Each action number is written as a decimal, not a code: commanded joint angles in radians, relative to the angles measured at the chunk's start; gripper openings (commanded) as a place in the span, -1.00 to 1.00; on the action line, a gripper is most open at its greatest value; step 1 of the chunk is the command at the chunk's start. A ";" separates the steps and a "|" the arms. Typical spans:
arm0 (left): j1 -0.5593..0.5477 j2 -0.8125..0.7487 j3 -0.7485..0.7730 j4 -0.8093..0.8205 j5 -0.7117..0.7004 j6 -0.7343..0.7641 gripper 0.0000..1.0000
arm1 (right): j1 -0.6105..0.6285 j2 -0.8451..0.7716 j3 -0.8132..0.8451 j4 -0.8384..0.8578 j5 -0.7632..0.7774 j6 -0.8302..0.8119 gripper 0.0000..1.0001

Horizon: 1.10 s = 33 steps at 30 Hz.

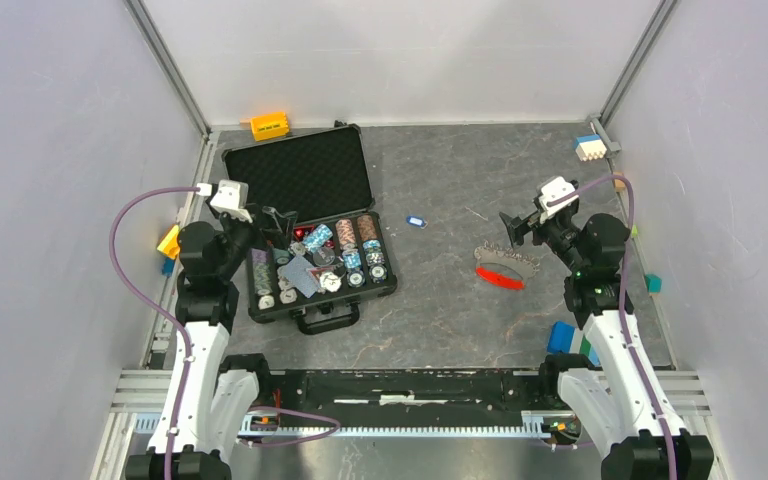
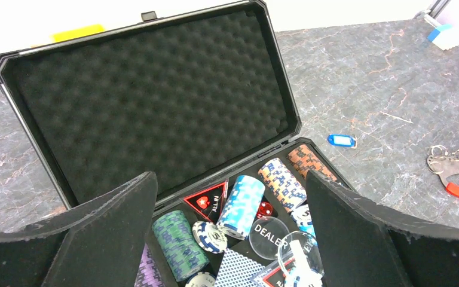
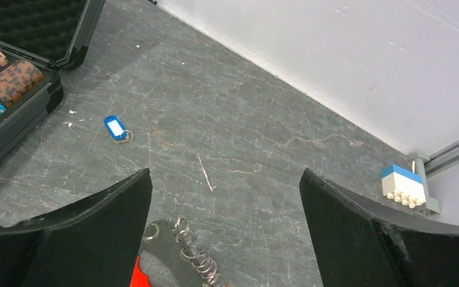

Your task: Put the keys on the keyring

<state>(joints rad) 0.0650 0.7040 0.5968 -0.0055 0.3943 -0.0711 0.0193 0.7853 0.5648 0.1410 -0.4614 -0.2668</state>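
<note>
One of the keys (image 1: pixel 415 221), small with a blue head, lies flat on the grey table between the two arms; it also shows in the left wrist view (image 2: pixel 341 140) and the right wrist view (image 3: pixel 115 128). The keyring (image 1: pixel 507 262) is a curved row of silvery rings with a red strip (image 1: pixel 500 278), lying right of the key. My right gripper (image 1: pixel 515 228) hovers open well above the keyring (image 3: pixel 194 254), nothing between its fingers. My left gripper (image 1: pixel 278 225) stands open over the poker chip case, empty. The keyring (image 2: pixel 454 162) sits far to its right.
An open black case (image 1: pixel 300 175) with foam lid holds chip stacks, cards and dealer buttons at left. An orange block (image 1: pixel 270 125) sits behind it. A white and blue block (image 1: pixel 590 147) is at the back right corner, and a blue block (image 1: pixel 561 336) lies near the right arm's base.
</note>
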 commanded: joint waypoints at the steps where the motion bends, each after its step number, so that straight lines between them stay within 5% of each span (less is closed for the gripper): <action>1: 0.001 -0.011 -0.004 0.034 -0.011 -0.007 1.00 | 0.002 -0.013 -0.002 0.014 0.016 -0.025 0.96; 18: 0.013 0.007 0.149 -0.228 0.038 0.119 1.00 | 0.002 0.002 0.069 -0.167 0.093 -0.177 0.96; 26: 0.021 0.176 0.213 -0.329 0.173 0.162 1.00 | 0.002 0.137 0.058 -0.345 0.214 -0.262 0.98; 30: 0.021 0.209 0.215 -0.330 0.226 0.169 1.00 | 0.002 0.287 0.084 -0.399 0.252 -0.279 0.64; 33: 0.021 0.209 0.215 -0.330 0.236 0.169 1.00 | 0.005 0.404 0.130 -0.433 0.145 -0.262 0.48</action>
<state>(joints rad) 0.0792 0.9279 0.7815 -0.3279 0.5583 0.0559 0.0196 1.0813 0.6212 -0.2211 -0.2596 -0.5220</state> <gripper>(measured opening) 0.996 0.775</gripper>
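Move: The keyring, a metal plate with loose rings and a red handle, lies almost straight below the right hand, about 2 cm ahead and some 24 cm down. Also from the right hand, the blue key tag is roughly 13 cm ahead and 21 cm left, and the coloured blocks some 17 cm back and 16 cm right. From the left hand, the keyring is about 48 cm right and 2 cm ahead. Right hand drops 14 cm towards the keyring, tipping down, narrowing its fingers; left dips 4 cm over the case. ##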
